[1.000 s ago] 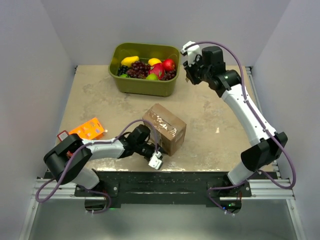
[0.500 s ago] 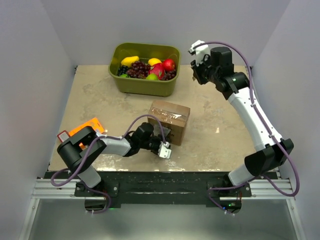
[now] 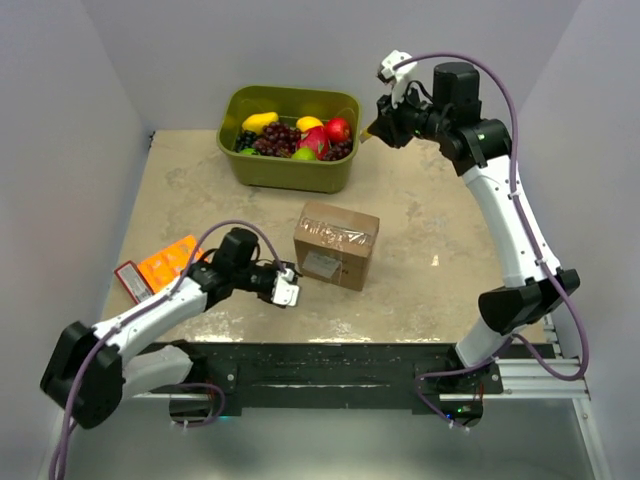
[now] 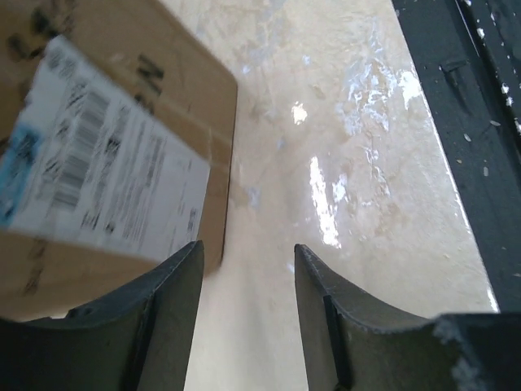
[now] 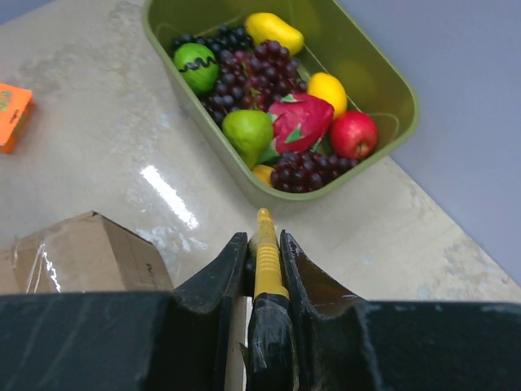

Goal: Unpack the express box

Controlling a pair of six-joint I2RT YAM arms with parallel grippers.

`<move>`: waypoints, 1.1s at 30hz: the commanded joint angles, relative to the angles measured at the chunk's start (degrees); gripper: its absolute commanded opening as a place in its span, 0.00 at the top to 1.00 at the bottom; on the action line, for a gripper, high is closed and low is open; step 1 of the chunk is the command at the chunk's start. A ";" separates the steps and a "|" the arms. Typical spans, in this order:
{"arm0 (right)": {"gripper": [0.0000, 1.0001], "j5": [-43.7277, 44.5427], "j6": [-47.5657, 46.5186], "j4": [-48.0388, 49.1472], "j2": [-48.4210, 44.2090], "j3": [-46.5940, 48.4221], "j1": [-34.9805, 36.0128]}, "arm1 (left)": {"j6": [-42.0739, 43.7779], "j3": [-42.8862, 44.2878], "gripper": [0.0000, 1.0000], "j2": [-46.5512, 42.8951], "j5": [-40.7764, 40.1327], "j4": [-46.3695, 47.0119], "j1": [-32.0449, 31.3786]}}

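Observation:
The express box (image 3: 337, 243), a brown carton with clear tape over its top, stands in the middle of the table. Its white label (image 4: 106, 167) faces my left gripper (image 3: 292, 283). That gripper hovers just off the box's near left corner. In the left wrist view the left gripper (image 4: 247, 248) is open, with only bare table between its fingers. Far back on the right, my right gripper (image 3: 380, 130) hangs above the table, beside the bin. In its wrist view the right gripper (image 5: 263, 240) is shut on a yellow ridged tool (image 5: 267, 252), tip pointing at the bin.
An olive-green bin (image 3: 288, 170) (image 5: 391, 90) of fruit sits at the back centre. A flat orange package (image 3: 170, 262) (image 5: 12, 114) lies at the left edge by the left forearm. A black rail (image 4: 480, 98) runs along the table's near edge.
The box turned from a diagonal to a squarer stance. My left gripper then drew back leftward off its near side. The right arm rose and shifted slightly back, still holding the tool.

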 commanded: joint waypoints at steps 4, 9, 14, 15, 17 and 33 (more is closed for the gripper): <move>1.00 -11.54 5.98 4.12 -3.10 -2.43 -1.20 | -24.01 6.44 0.44 -3.59 1.12 -5.17 8.89; 1.00 -8.05 10.45 13.80 -5.67 -9.75 -1.12 | -38.07 11.92 0.43 1.08 8.45 -3.88 16.19; 1.00 -8.21 8.46 16.34 -7.76 -10.26 -1.12 | -49.95 15.97 0.35 -1.02 14.17 3.85 18.75; 1.00 -7.43 7.14 20.53 -8.90 -11.84 -1.03 | -51.10 15.18 0.31 -1.64 13.56 6.05 18.84; 1.00 -4.71 8.96 25.82 -11.37 -16.50 -1.12 | -54.43 15.09 0.26 -2.00 12.33 11.23 18.92; 1.00 -7.60 8.36 25.85 -10.75 -17.39 -1.03 | -82.22 22.65 0.28 17.77 26.91 27.52 20.33</move>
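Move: The taped box stands just off the left fingertips, its middle about 9 cm to their right, 7 cm ahead and some 3 cm lower. The fruit basket is roughly 31 cm straight ahead of that hand and a little lower. The orange packet lies on the table about 29 cm to its left, 6 cm farther out and 10 cm down. From the right hand, which already holds the yellow knife, the box is some 17 cm back, 8 cm left and 32 cm below. The left hand comes away from the box's near left side, swinging out left about 4 cm, then forward and up and back in to the right, ending some 13 cm higher and 10 cm farther out, above the box's left end and starting to sink; on the way its fingers open wider, its back-facing side rolls up and over, and the fingers lift by some 25 degrees until they point almost level to the right. The right hand keeps its grip on the knife high to the right of the basket, drifting up about 3 cm and tilting its fingers up slightly. ##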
